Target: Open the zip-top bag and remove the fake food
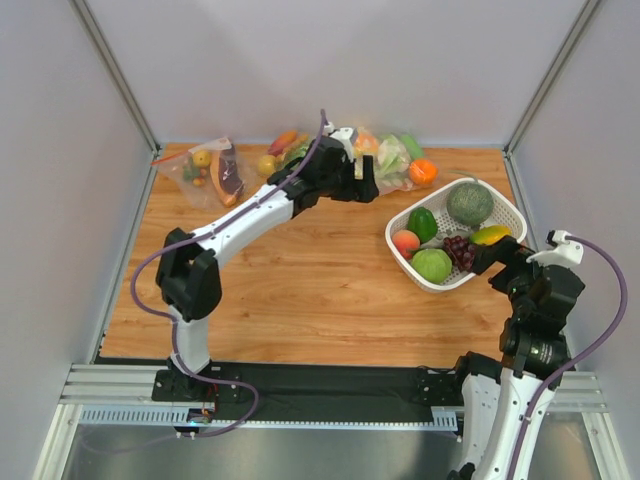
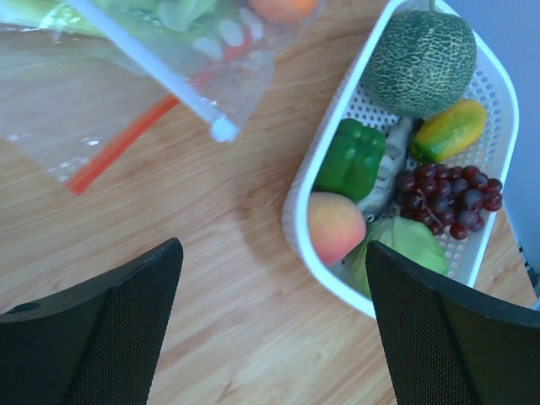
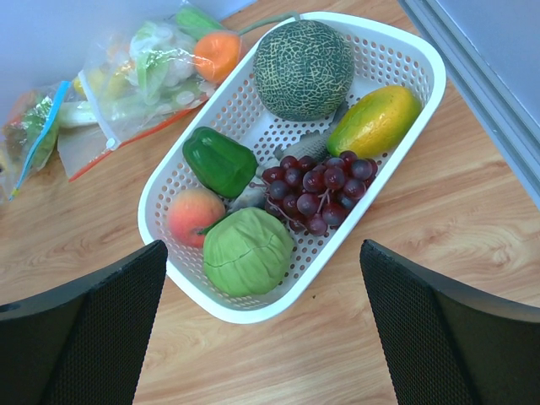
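Note:
The zip-top bag (image 1: 392,160) lies at the back of the table, clear with pale dots (image 2: 221,35) and a whitish zip strip (image 2: 160,72). Inside it I see the fake food: a round orange (image 3: 218,55), a white cauliflower with green leaves (image 3: 162,66) and a glossy green piece (image 3: 196,18). My left gripper (image 1: 362,182) hovers just in front of the bag, and in the left wrist view this gripper (image 2: 272,253) is open over bare wood. My right gripper (image 3: 262,249) is open too, near the basket's near end, holding nothing.
A white perforated basket (image 1: 400,250) at the right holds a melon (image 3: 302,67), grapes, a mango, a green pepper, a peach and a cabbage. A red-strip bag (image 2: 118,148) lies under the zip-top bag. More filled bags (image 1: 210,170) sit at the back left. Walls enclose the table.

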{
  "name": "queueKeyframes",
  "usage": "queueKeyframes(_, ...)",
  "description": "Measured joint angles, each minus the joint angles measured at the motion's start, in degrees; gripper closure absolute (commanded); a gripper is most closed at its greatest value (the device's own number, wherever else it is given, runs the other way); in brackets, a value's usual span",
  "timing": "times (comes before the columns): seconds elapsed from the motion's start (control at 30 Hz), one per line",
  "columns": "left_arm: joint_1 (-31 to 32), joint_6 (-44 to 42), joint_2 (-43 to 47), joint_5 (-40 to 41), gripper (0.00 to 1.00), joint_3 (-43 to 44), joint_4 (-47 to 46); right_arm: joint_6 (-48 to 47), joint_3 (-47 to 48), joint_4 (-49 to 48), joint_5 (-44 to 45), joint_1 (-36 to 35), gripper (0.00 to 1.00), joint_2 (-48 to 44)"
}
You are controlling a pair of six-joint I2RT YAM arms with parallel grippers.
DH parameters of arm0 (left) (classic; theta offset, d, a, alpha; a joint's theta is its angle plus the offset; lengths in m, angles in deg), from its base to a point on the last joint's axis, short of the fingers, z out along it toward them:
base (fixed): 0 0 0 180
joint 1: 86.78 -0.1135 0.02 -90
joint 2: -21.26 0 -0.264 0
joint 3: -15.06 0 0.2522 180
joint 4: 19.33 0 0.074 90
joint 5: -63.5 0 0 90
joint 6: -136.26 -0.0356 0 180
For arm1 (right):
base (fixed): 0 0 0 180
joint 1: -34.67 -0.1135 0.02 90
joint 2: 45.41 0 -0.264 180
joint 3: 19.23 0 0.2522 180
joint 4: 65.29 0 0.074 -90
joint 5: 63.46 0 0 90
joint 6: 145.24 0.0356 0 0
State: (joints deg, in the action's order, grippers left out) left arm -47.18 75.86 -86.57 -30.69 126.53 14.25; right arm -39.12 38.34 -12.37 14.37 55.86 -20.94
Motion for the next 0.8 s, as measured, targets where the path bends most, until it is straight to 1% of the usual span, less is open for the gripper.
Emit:
queueKeyframes(0.13, 3.52, 2.08, -7.82, 1.05, 0.04, 8.07, -0.63, 0.37, -0.48, 0.13, -1.11, 0.0, 0.02, -1.92)
queueKeyframes(0.27, 5.86, 4.24, -12.61, 3.17, 0.05, 12.02, -1.51, 0.46, -0.59, 0.81, -2.21, 0.0, 0.02, -3.28)
queueKeyframes(0.43, 6.08, 6.67, -15.8, 6.51, 0.05, 13.05, -2.08, 0.55, -0.66, 1.05, -3.13, 0.0, 0.03, -4.02)
queueKeyframes(0.6, 5.6, 7.98, -16.68, 10.12, 0.05, 13.14, -2.71, 0.55, -0.72, 1.07, -3.41, 0.0, 0.03, -4.33)
queueKeyframes(0.8, 5.53, 8.98, -20.61, 11.61, 0.06, 17.29, -3.52, 0.57, -0.76, 1.09, -3.45, 0.0, 0.03, -4.55)
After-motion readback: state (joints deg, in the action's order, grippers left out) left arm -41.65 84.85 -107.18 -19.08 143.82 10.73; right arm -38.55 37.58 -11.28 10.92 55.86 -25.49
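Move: The nearest zip-top bag, the one holding the orange and the cauliflower, lies with its middle about 22 cm ahead of the left hand, 9 cm to its right and some 20 cm below. The near end of its white zip is about 15 cm ahead and 5 cm right of the hand, and the orange 20 cm ahead and 18 cm right. The white basket's middle stands level with the hand, roughly 25 cm to its right. From the right hand, the bag lies about 40 cm ahead and 17 cm left. Still touching nothing, the left hand heads for the zip-top bag with the orange. It first sweeps quickly to the right, about 8 cm, already sinking, then swings into a forward reach of about 5 cm, ending some 6 cm lower. The wrist turns roughly 10 degrees counter-clockwise, and the fingers stay wide open. ##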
